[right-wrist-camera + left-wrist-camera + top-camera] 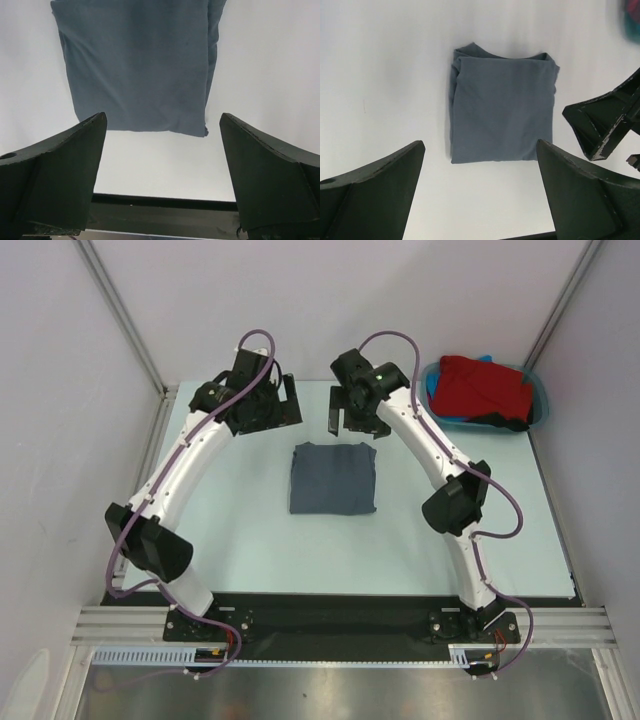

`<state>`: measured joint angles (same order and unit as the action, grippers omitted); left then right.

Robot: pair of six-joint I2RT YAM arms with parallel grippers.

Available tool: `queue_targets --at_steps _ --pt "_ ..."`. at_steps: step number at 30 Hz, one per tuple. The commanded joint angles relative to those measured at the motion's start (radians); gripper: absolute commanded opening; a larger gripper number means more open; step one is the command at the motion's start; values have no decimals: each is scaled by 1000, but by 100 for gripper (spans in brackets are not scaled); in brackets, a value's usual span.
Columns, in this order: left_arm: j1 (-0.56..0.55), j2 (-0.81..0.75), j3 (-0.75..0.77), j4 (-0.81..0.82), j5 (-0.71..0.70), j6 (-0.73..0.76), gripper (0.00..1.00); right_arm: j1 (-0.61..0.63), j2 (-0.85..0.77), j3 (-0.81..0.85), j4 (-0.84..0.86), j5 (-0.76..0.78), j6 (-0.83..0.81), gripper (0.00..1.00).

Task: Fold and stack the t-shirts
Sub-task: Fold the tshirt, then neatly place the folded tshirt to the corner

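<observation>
A slate-grey t-shirt [333, 478] lies folded into a neat rectangle at the middle of the table; it fills the centre of the left wrist view [502, 107] and the upper part of the right wrist view [137, 65]. A red t-shirt [483, 388] is bunched in the tub at the back right, with bits of blue and black cloth beside it. My left gripper [283, 400] hangs open behind the grey shirt's left corner, empty. My right gripper [352, 420] hangs open just behind the shirt's far edge, also empty. Neither touches the cloth.
The teal plastic tub [538, 400] stands in the table's back right corner. Grey walls close in the table on the left, back and right. A black rail [330, 615] with the arm bases runs along the near edge.
</observation>
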<state>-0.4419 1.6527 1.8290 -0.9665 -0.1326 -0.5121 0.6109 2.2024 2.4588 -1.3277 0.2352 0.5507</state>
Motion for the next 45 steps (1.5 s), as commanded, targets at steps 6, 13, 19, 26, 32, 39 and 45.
queue_targets --at_steps 6,13,19,26,32,39,45 --pt "0 18 56 -26 -55 34 100 -8 17 58 -84 67 -9 100" --pt "-1 12 39 -3 -29 29 100 -2 13 31 -68 52 -34 100" --pt "0 27 29 -11 -16 30 100 -5 6 0 -48 30 -49 100" --pt "8 33 -57 29 18 66 100 -10 -6 -61 -7 0 -52 100" --pt "78 33 -204 143 125 69 100 -25 -50 -164 47 -19 -48 100" --pt "147 87 -234 196 228 66 100 -59 -110 -285 76 -40 -21 100" --pt "176 122 -325 307 402 40 100 -79 -109 -294 85 -63 -15 100"
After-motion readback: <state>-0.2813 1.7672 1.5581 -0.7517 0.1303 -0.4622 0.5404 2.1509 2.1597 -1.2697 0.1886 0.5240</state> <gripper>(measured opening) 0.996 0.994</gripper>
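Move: The folded t-shirt lies open-side-out on the table between the two spread grippers. Its middle is about 4 cm ahead of the left hand, 10 cm to its right and roughly 26 cm below. From the right hand it is some 2 cm ahead, 6 cm to the left and 20 cm down. The basket with the red cloth stands about 25 cm ahead of the right hand and 32 cm to its right, some 16 cm lower. Towards the folded t-shirt both empty hands sink after hovering almost still, fingers wide open. The left drops about 12 cm beside the shirt's left side, easing slightly forward and left, its fingers tipping some 10 degrees steeper. The right sinks about 7 cm, drifting 4 cm right towards the shirt's right edge and a little back, fingers likewise steepening, then lifts slightly at the end. Neither touches the cloth. ##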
